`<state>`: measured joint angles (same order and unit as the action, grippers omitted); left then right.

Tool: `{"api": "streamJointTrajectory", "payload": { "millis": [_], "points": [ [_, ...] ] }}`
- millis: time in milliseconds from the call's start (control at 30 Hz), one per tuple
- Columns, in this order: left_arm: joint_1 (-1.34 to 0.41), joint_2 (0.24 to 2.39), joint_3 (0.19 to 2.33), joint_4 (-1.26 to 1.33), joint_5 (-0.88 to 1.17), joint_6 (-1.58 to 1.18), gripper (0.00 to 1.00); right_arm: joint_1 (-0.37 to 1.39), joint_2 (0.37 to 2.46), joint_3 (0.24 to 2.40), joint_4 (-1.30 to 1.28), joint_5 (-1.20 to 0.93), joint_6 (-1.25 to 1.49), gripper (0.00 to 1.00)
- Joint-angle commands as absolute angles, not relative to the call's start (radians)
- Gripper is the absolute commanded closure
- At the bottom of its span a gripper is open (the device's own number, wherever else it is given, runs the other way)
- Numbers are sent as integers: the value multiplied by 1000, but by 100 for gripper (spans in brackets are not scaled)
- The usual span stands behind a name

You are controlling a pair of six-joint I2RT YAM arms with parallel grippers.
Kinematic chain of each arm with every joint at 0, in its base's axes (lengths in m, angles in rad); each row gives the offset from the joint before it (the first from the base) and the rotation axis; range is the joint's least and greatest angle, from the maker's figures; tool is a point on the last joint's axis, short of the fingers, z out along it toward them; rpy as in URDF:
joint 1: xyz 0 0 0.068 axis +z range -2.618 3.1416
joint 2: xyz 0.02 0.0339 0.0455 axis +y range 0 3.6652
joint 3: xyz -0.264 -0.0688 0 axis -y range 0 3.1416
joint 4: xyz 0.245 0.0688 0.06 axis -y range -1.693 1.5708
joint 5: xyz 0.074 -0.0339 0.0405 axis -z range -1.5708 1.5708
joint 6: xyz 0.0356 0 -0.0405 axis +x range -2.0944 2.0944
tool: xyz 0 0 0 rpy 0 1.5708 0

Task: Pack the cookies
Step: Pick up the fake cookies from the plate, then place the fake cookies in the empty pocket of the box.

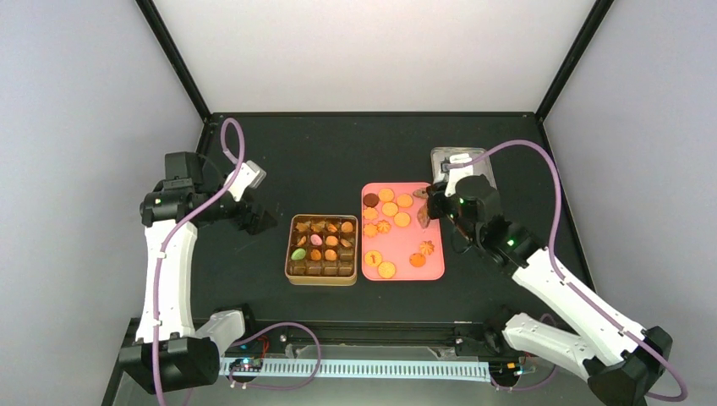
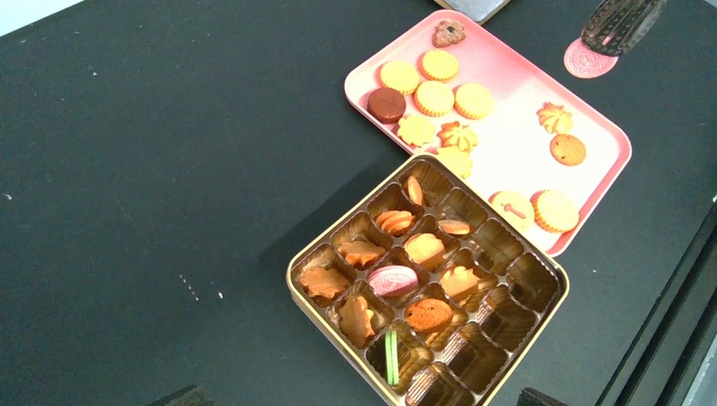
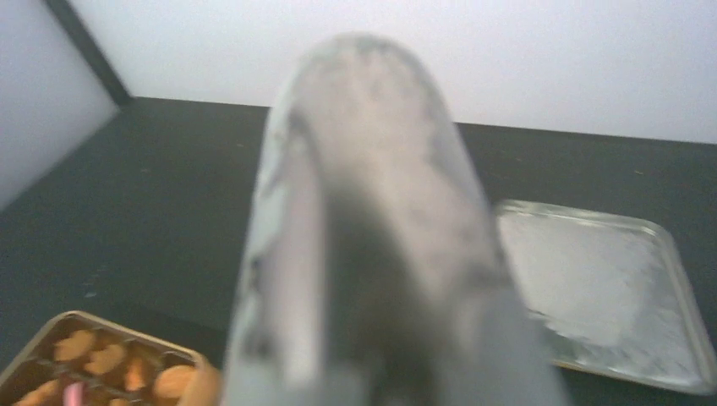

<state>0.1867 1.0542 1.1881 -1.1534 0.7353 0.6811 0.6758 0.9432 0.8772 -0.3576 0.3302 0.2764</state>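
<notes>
Several cookies [image 1: 390, 208] lie on a pink tray [image 1: 407, 244], mostly round and golden, with one dark brown. More cookies [image 2: 392, 280] fill about two thirds of the compartments of a gold tin [image 2: 292, 276] left of the tray [image 2: 507, 144]. My right gripper [image 1: 441, 204] is over the tray's far right corner, shut on metal tongs [image 3: 372, 228], which blur most of the right wrist view. A pink round cookie [image 2: 589, 59] hangs at the tongs' tips [image 2: 621, 21]. My left gripper [image 1: 258, 222] hovers left of the tin [image 1: 287, 254], open and empty [image 2: 359, 399].
A silvery flat lid [image 1: 461, 161] lies on the black table behind the tray, also seen in the right wrist view [image 3: 600, 288]. Black frame posts rise at the table's back corners. A thin green cookie [image 2: 391, 355] stands on edge in a near compartment of the tin.
</notes>
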Motion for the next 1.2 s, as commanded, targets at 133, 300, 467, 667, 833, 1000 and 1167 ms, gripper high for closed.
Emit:
{"api": "streamJointTrajectory", "payload": {
  "millis": [133, 300, 467, 667, 833, 1000, 1167],
  "points": [
    [194, 1073, 1136, -1075, 784, 704, 4, 846, 976, 914, -198, 141, 273, 99],
    [194, 1105, 1148, -1082, 780, 701, 5, 971, 1093, 989, -138, 114, 240, 99],
    [194, 1123, 1157, -1076, 782, 677, 5, 1008, 1197, 1043, -98, 77, 199, 99],
    [193, 1132, 1160, -1102, 773, 688, 6, 1041, 1278, 1049, -46, 74, 159, 99],
    [194, 1119, 1154, -1117, 766, 692, 6, 1057, 1333, 1055, -30, 72, 132, 99],
    [194, 1116, 1181, -1129, 758, 695, 6, 1064, 1378, 1048, -4, 74, 127, 99],
    [195, 1120, 1183, -1134, 760, 692, 6, 1076, 1403, 1048, -6, 84, 115, 99]
  ]
}}
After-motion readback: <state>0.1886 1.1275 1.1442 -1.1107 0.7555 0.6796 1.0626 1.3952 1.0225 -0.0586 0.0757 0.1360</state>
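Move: The tongs in the right hand already hold the pink cookie clear of the plate. The empty cell it is bound for, in the cookie box's right column and third from the far side, lies about 23 cm left, 7 cm back and 25 cm below the right hand. The plate's middle is 8 cm left and level fore and aft, its two near round cookies 15 cm left and 8 cm back, both 27 cm below. From the left hand that cell is some 17 cm right, 2 cm back, 24 cm below. Sweeping left about 22 cm and some 6 cm back, the right hand carries the pink cookie in the tongs over the plate to the right column of the cookie box. It swings fast and nearly level, turning some 40 degrees counter-clockwise, then slows and sinks about 5 cm over the empty cell, its fingers keeping their hold on the tongs. The open left hand sinks a couple of centimetres beside the box. ##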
